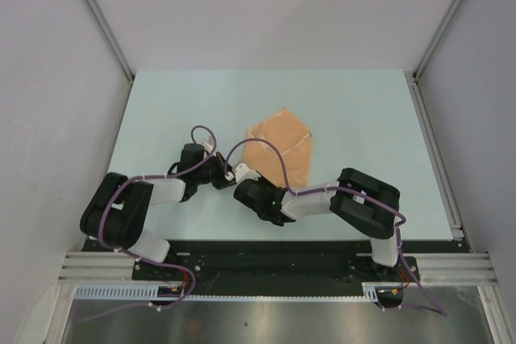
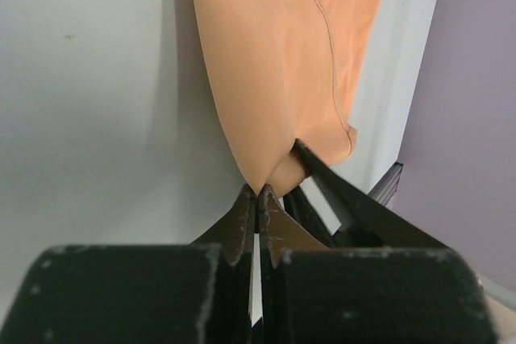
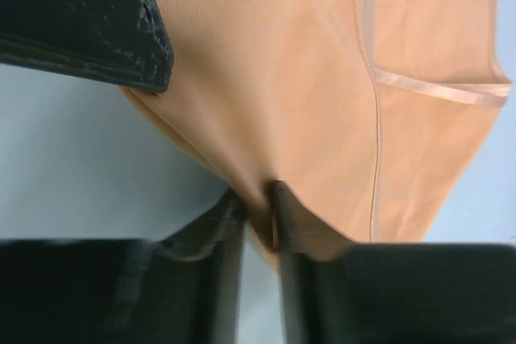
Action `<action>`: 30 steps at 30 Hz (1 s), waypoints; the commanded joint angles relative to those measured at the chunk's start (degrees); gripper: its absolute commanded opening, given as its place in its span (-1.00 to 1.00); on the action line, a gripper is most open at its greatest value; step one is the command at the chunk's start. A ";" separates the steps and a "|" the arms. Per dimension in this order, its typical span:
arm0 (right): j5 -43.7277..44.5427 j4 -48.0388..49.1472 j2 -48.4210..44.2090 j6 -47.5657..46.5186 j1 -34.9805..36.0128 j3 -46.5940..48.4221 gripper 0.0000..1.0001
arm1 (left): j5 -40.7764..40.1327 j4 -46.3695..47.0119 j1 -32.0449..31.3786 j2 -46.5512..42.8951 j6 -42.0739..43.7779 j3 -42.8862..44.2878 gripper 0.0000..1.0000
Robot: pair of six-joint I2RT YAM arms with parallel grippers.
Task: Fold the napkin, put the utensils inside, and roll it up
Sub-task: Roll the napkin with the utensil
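The peach-orange napkin [image 1: 280,147] lies partly folded on the pale table [image 1: 363,118], its hemmed edges showing. My left gripper [image 1: 232,176] is shut on the napkin's near-left corner; in the left wrist view its tips [image 2: 258,192] pinch the cloth [image 2: 274,62] to a point. My right gripper [image 1: 246,181] sits right beside it, and its jaws [image 3: 256,199] have a fold of the napkin [image 3: 322,102] squeezed between them. One of the left fingers [image 3: 97,22] shows at the top left of the right wrist view. The utensils are out of view.
Grey walls enclose the table on the left, back and right. A metal rail [image 1: 435,159] runs along the right edge. Both arm bases stand at the near edge, with purple cables looping over the arms.
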 commanded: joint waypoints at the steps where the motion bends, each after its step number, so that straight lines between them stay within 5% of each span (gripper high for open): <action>1: -4.01 0.79 -2.85 -3.18 -1.12 -0.87 -0.66 | -0.15 0.67 -0.28 -0.52 1.71 1.60 -1.00; 3: -8.05 0.36 -3.12 -5.13 -1.47 -0.26 -0.78 | -0.06 0.76 -0.20 -0.43 1.97 1.78 -0.95; 6: -13.76 -6.55 -3.38 -6.46 -2.26 2.37 -0.96 | 0.02 1.11 0.68 -1.30 2.24 1.43 -0.24; 9: -19.56 -11.41 -3.65 -6.20 -3.49 4.57 -1.00 | -1.47 0.77 2.17 -3.32 2.68 -0.50 0.03; 16: -35.80 -29.07 -1.37 -4.44 -7.62 14.67 -1.00 | -11.22 -7.06 3.06 -14.21 9.88 -5.25 0.16; 27: -67.09 -43.85 8.28 -4.61 -15.18 26.72 -1.00 | -17.73 -4.07 -0.02 -32.50 19.80 -16.76 0.18; 30: -72.20 -46.92 11.11 -5.40 -17.46 29.63 -1.00 | -17.73 -3.72 -1.34 -37.06 21.83 -18.26 0.34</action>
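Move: The right hand's half-open fingers straddle the napkin's near-left edge right at the hand point, just above the table. From there the napkin's far corner lies about 20 cm ahead and 10 cm to the right, its right corner some 13 cm ahead and 17 cm right, both roughly 2 cm lower. The left hand still pinches the napkin's tip; that edge is about 3 cm to its right and 1 cm back, about 1 cm lower. Left lets go, retreating left; right pinches napkin edge, draws it back 5 cm, tipping down some 50 degrees. ##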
